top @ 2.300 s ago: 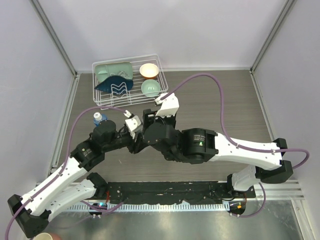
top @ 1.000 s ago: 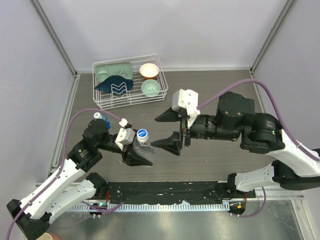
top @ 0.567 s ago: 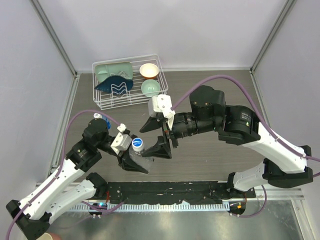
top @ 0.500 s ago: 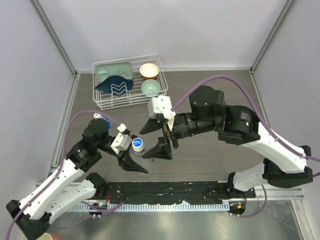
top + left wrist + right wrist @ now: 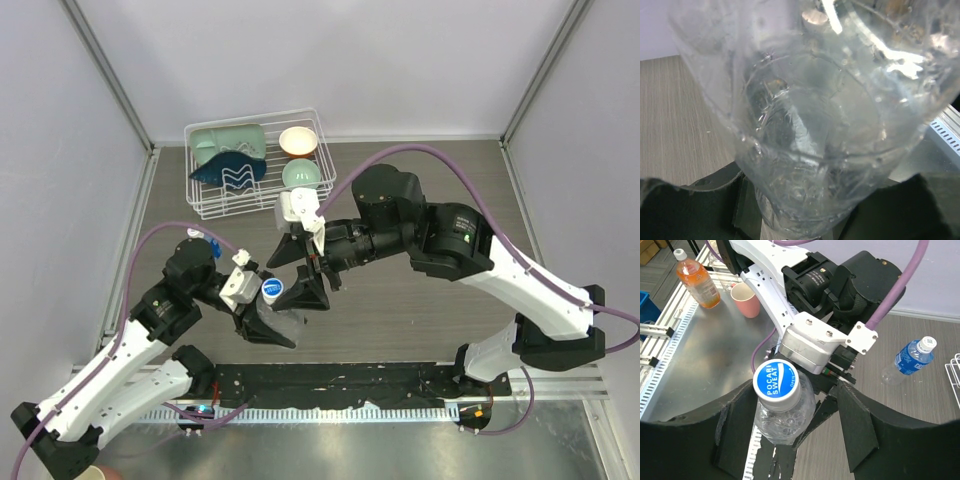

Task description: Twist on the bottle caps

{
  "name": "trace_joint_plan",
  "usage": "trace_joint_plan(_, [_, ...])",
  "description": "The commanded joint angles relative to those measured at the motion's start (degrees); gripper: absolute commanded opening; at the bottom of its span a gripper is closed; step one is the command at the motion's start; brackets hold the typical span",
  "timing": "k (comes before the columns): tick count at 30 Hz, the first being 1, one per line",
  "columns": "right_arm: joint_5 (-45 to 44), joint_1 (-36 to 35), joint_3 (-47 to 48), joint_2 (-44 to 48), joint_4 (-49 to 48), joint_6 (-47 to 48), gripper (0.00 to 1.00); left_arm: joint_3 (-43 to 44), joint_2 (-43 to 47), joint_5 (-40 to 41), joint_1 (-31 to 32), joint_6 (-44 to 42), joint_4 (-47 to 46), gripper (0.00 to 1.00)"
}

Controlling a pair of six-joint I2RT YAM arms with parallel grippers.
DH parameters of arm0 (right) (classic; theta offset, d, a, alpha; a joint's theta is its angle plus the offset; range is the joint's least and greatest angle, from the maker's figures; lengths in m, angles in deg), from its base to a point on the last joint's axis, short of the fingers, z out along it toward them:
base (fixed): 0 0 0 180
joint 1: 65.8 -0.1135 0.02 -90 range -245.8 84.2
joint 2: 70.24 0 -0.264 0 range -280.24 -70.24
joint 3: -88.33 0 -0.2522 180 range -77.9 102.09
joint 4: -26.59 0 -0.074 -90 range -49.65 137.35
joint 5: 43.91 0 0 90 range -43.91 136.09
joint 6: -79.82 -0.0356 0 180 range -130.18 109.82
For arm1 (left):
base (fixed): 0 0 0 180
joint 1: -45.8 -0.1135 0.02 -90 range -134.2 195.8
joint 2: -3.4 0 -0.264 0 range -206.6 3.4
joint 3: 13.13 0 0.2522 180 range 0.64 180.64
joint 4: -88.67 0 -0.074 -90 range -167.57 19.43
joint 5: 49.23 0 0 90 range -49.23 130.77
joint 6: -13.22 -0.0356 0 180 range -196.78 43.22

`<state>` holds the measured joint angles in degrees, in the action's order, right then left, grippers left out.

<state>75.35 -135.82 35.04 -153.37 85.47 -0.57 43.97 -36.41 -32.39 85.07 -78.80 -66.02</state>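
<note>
My left gripper (image 5: 262, 322) is shut on a plain clear bottle (image 5: 272, 312) and holds it off the table, neck up. That bottle (image 5: 815, 125) fills the left wrist view, with dark fingers at the bottom corners. On its neck sits a white cap (image 5: 776, 381) with a blue printed top, also seen from above as the cap (image 5: 272, 289). My right gripper (image 5: 795, 435) is open, its jaws on either side of the cap, the left one closest. A second bottle (image 5: 907, 360) with a blue label stands on the table, a white cap (image 5: 927, 344) on it.
A white wire dish rack (image 5: 192, 170) with pale green and cream bowls stands at the back left. The labelled bottle (image 5: 197, 237) stands just behind my left arm. On the metal bench beyond the table edge are an orange drink bottle (image 5: 695, 277) and a pink cup (image 5: 747, 299).
My right arm has swung left to the held bottle, and its jaws, now slightly wider, straddle the cap. The left gripper kept its grip and shifted the bottle up and toward the bench.
</note>
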Motion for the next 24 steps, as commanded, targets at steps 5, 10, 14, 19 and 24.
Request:
trace_joint_plan(5, [1.1,0.8,3.2,1.1,-2.1,1.3,0.68,1.2,1.1,-0.3,0.0,-1.1,0.4,0.0])
trace_joint_plan(10, [2.3,0.8,3.9,0.8,-2.1,1.3,0.66,1.1,1.1,0.5,-0.1,-1.2,0.4,0.0])
trace_joint_plan(14, [2.9,0.9,4.2,0.3,-2.0,1.1,0.6,1.0,1.1,1.4,0.0,-1.1,0.1,0.0])
trace_joint_plan(19, [3.0,0.8,4.2,-0.2,-1.6,1.1,0.45,1.0,1.3,2.1,0.0,-0.9,0.2,0.0])
trace_joint_plan(24, [2.9,0.9,3.7,-0.1,-0.7,0.9,0.25,0.9,1.4,4.7,0.0,-0.8,0.2,0.0])
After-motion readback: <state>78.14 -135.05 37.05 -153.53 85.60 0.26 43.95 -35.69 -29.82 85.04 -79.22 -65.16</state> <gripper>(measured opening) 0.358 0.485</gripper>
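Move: The white cap, already sitting on the clear bottle, lies almost between the right hand's open fingers: about 1 cm back from the hand point, level with it left to right and some 1 cm above. The clear bottle hangs below it, its middle about 1 cm back, in line sideways and 8 cm down. The blue-label bottle stands roughly 20 cm ahead, 18 cm left and 27 cm lower. From the left hand, which grips the clear bottle, the cap is straight overhead by about 12 cm. Upward by roughly 1.5 cm goes the right hand, with its fingers still pointing left across the cap; then, almost in place, it closes from wide to about half that gap and pinches the cap between its front and rear fingertips. The left hand keeps its grip on the clear bottle beneath, barely shifting forward. ##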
